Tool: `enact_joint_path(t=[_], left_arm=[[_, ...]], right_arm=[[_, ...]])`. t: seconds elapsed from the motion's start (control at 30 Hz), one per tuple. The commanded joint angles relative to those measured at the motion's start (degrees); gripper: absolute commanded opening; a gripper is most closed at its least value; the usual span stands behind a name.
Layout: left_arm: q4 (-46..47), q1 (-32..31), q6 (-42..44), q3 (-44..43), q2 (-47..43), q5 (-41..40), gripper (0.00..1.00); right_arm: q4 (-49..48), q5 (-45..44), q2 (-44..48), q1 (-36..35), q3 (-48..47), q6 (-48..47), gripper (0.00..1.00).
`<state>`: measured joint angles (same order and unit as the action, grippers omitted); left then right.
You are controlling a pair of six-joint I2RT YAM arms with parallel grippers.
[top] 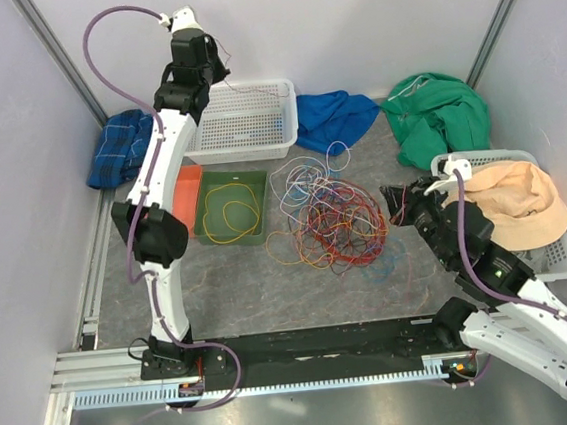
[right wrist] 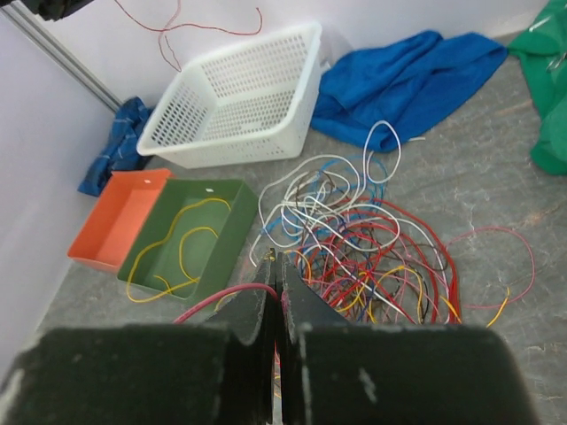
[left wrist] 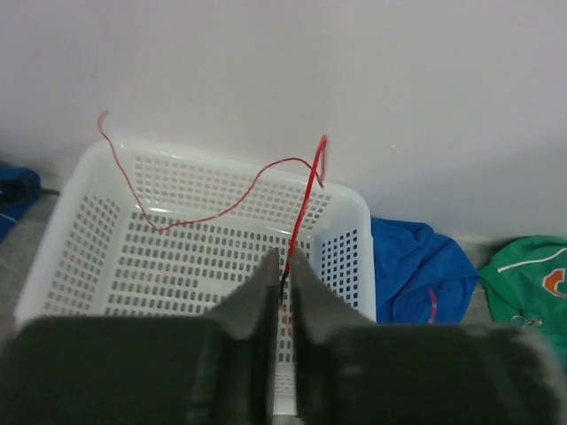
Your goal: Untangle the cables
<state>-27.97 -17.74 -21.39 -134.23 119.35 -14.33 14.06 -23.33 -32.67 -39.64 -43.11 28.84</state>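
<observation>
The cables [top: 329, 218] lie in a tangled heap of red, white, blue, orange and pink loops mid-table, also in the right wrist view as the heap [right wrist: 372, 248]. My left gripper [top: 210, 59] [left wrist: 282, 257] hangs high over the white basket [top: 247, 151] [left wrist: 345, 257], shut on a thin red cable [left wrist: 303, 208] that loops up and across above the basket. At the heap's right edge my right gripper [top: 395, 202] [right wrist: 279, 258] is shut, and a dark red cable [right wrist: 221, 297] arcs over its left finger into the jaws.
A green tray [top: 265, 206] [right wrist: 221, 239] holding a yellow cable [top: 229, 216] sits left of the heap, with an orange tray [top: 186, 192] beside it. Blue cloth [top: 335, 117], green cloth [top: 435, 113] and plaid cloth [top: 117, 148] line the back. A peach cloth [top: 514, 205] fills a basket at right.
</observation>
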Motion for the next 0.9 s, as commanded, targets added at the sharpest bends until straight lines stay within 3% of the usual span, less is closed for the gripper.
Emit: enact_joint_path(t=[0.0,0.03,0.13,0.27,0.33,0.43,0.6,0.77,0.87], left_arm=[[2.3,2.2,-4.1,-4.4,5.4,3.9,0.35],[2.3,2.3,-4.6,-4.5,5.6,4.1,0.54],[2.9,2.2,-5.1,-4.3,4.6,4.9,0.77],[3.3,1.4,-5.3,-3.1,0.1,4.9,0.88],[3.5,-0.3,-5.1,-1.3,-4.4,4.5,1.00],[5.5,-5.1,-4.2,6.2,-13.0,4.3,1.00],[16.8,-15.7,-3.1,33.6,-29.1,4.6,1.00],[48.7,-21.5,-7.3,72.2,-46.5,17.2,0.99],[60.5,-24.1,-7.9,85.6,-53.0,22.1,0.99]], right_arm=[[-4.7,0.4,-2.1,-0.1,1.4,0.3,0.00],[-5.0,0.2,-2.6,-0.2,1.5,0.1,0.00],[-6.0,-0.2,-3.3,-0.2,1.7,-0.1,0.00],[-7.0,0.2,-3.9,-0.2,2.2,0.4,0.00],[-7.6,0.4,-3.7,-0.2,2.5,0.8,0.00],[-7.7,0.3,-3.5,-0.2,2.5,0.9,0.00],[-7.7,0.4,-3.1,-0.2,0.4,1.6,0.00],[-5.4,-0.4,-3.5,-0.2,-4.4,2.9,0.00],[-3.0,-0.3,-4.9,-0.1,-7.3,4.4,0.00]])
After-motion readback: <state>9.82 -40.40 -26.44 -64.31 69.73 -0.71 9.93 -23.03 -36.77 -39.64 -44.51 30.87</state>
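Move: My left hand holds the red cable high before the white basket, whose middle lies about 21 cm ahead, hardly to the left, and 33 cm below. The green bin is about 8 cm back and 2 cm left, the blue cloth 22 cm ahead and 32 cm right, and the cable tangle 17 cm back and 26 cm right, each roughly 36 cm down. From my right hand the basket lies some 55 cm ahead, 32 cm left and 27 cm below. I dip my left hand about 6 cm down and 3 cm forward towards the white basket while opening the fingers wide to let go of the red cable. Then I lift it again and swing it quickly back some 30 cm and about 14 cm right towards the cable tangle, fingers staying open, turning it roughly 35 degrees clockwise. My right hand keeps its own red cable, sinking 2 cm before rising again. ##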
